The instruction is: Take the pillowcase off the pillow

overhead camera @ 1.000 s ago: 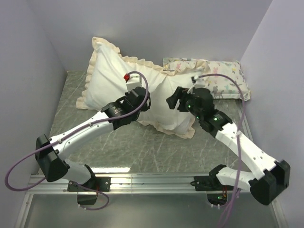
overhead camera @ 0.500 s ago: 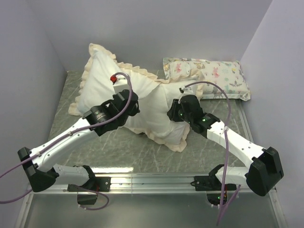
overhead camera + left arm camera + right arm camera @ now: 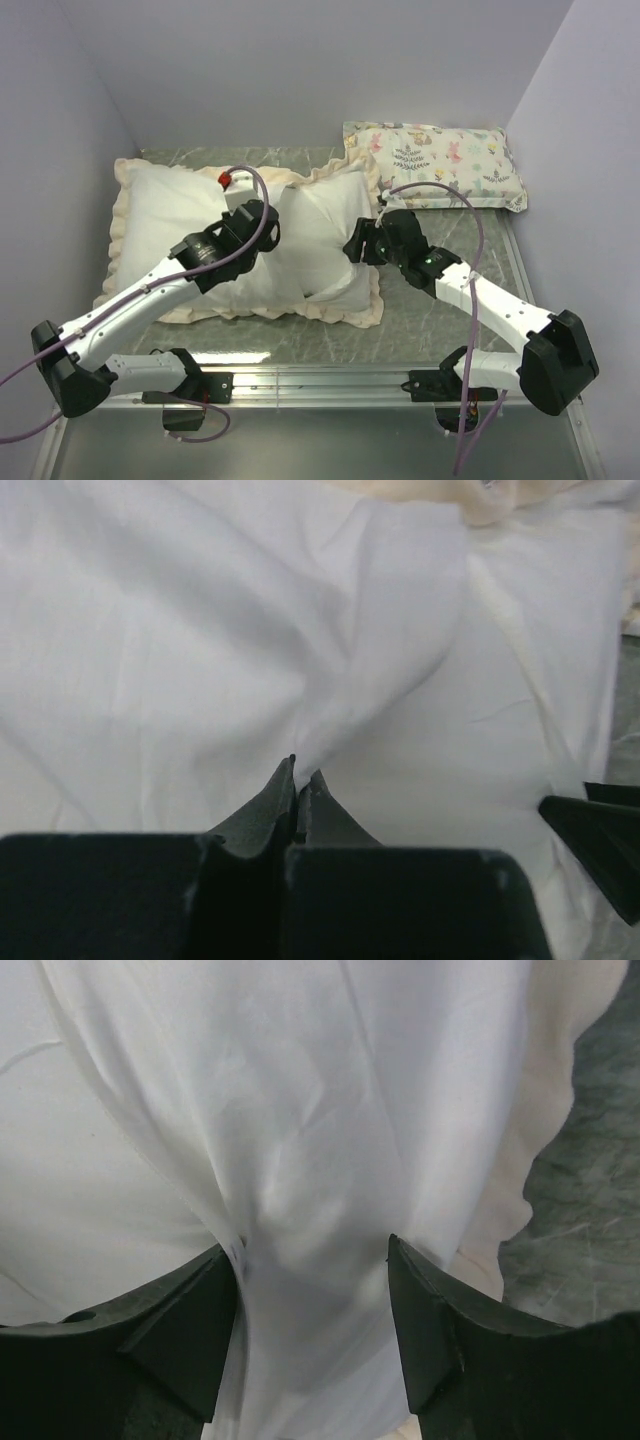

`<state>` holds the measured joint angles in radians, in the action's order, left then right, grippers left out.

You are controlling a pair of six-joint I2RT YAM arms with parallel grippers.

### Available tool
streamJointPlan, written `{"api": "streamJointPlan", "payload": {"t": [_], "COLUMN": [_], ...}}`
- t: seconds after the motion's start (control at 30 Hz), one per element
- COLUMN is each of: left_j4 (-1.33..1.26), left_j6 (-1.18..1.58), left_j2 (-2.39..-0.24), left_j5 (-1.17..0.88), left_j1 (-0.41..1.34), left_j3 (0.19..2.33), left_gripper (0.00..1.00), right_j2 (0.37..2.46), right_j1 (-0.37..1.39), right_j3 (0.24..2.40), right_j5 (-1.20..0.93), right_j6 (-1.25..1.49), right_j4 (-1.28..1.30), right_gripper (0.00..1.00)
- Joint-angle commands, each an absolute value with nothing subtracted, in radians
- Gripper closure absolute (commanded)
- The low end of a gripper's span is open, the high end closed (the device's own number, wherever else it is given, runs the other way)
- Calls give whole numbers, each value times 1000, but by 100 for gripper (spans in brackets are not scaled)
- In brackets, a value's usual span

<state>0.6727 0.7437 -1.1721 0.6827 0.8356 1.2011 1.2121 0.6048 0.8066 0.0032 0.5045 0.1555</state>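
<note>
The pillowcase (image 3: 190, 240) lies flat on the table, its white face up and its cream ruffled edging (image 3: 120, 230) all round. The pillow is inside it and does not show apart from it. My left gripper (image 3: 262, 226) is over the middle of the case and is shut on a small pinch of the white fabric (image 3: 330, 710), fingertips together (image 3: 300, 770). My right gripper (image 3: 353, 246) rests at the case's right end. Its jaws stand wide apart (image 3: 312, 1250) with a bulge of white fabric (image 3: 300, 1140) between them, not clamped. The ruffle (image 3: 540, 1130) runs along its right.
A small pastel animal-print pillow (image 3: 440, 165) lies at the back right against the wall. Grey marble tabletop (image 3: 440, 320) shows in front of and to the right of the case. Lilac walls close in on three sides. A metal rail (image 3: 320, 380) runs along the near edge.
The cased pillow, held raised and tilted toward the back before, has come down flat and shifted left. My right arm has lowered and my left arm has moved left with it.
</note>
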Motion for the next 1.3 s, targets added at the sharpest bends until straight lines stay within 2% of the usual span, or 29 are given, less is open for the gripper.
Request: {"api": "streamJointPlan", "payload": {"t": [0.0, 0.13, 0.17, 0.23, 0.27, 0.3, 0.33, 0.4, 0.43, 0.5, 0.6, 0.9, 1.0, 1.1, 1.27], "left_j4": [614, 604, 607, 612, 611, 612, 612, 624, 633, 670, 690, 657, 621, 689, 563], "left_j6": [776, 819, 822, 816, 804, 798, 787, 769, 764, 762, 770, 914, 951, 1044, 1003], "left_j2": [-1177, -1148, -1141, -1120, -1108, -1095, -1072, -1062, -1065, -1092, -1138, -1429, -1488, -1526, -1537], "left_j5": [643, 621, 597, 571, 554, 539, 534, 535, 540, 555, 600, 729, 751, 802, 713], "left_j1": [818, 813, 810, 811, 813, 825, 834, 879, 899, 974, 1066, 1184, 1177, 1129, 1039], "left_j3": [1131, 1017, 1008, 1009, 1025, 1038, 1055, 1118, 1144, 1216, 1278, 1353, 1339, 1330, 1215], "left_gripper": [100, 99, 90, 71, 60, 38, 29, 17, 15, 13, 11, 5, 1, 1, 1], "right_j2": [1175, 1134, 1131, 1135, 1137, 1135, 1134, 1128, 1126, 1132, 1143, 1134, 1129, 1124, 1115], "right_j1": [606, 617, 618, 617, 617, 618, 618, 617, 618, 617, 620, 618, 618, 618, 617], "right_j3": [765, 743, 742, 741, 736, 726, 706, 675, 669, 664, 663, 660, 657, 652, 643], "right_j5": [-81, -78, -69, -28, -20, -18, -20, -26, -28, -20, -11, -2, -2, -3, -2], "right_j6": [503, 505, 505, 502, 502, 506, 518, 531, 538, 538, 534, 537, 541, 548, 549], "right_j4": [132, 133, 147, 169, 172, 161, 152, 120, 111, 103, 100, 104, 100, 97, 95], "right_gripper": [34, 33, 35, 48, 60, 66, 78, 87, 95, 100, 100, 100, 100, 100, 100]}}
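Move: The left hand still pinches a ridge of pillowcase. Its next patch, slack white cloth just left of the right gripper, lies roughly 12 cm to its right, 1 cm back and 12 cm below; a dark gap in the cloth is about 12 cm right, 8 cm back and 18 cm below. The right hand's fold is only 2 cm back and 2 cm below; the patterned pillow stands 26 cm ahead, 20 cm right and 10 cm below. The left hand lowers its pinch about 7 cm, opens wide to let the cloth go, then lifts clear and arcs back and some 14 cm to the right, turning a little clockwise on the way, before sinking about 13 cm towards the slack cloth beside the right gripper and easing slightly forward and left, fingers still wide. Meanwhile the right hand settles about 2 cm back and slightly down, shuts its open fingers on the fold and keeps that pinch without moving. ##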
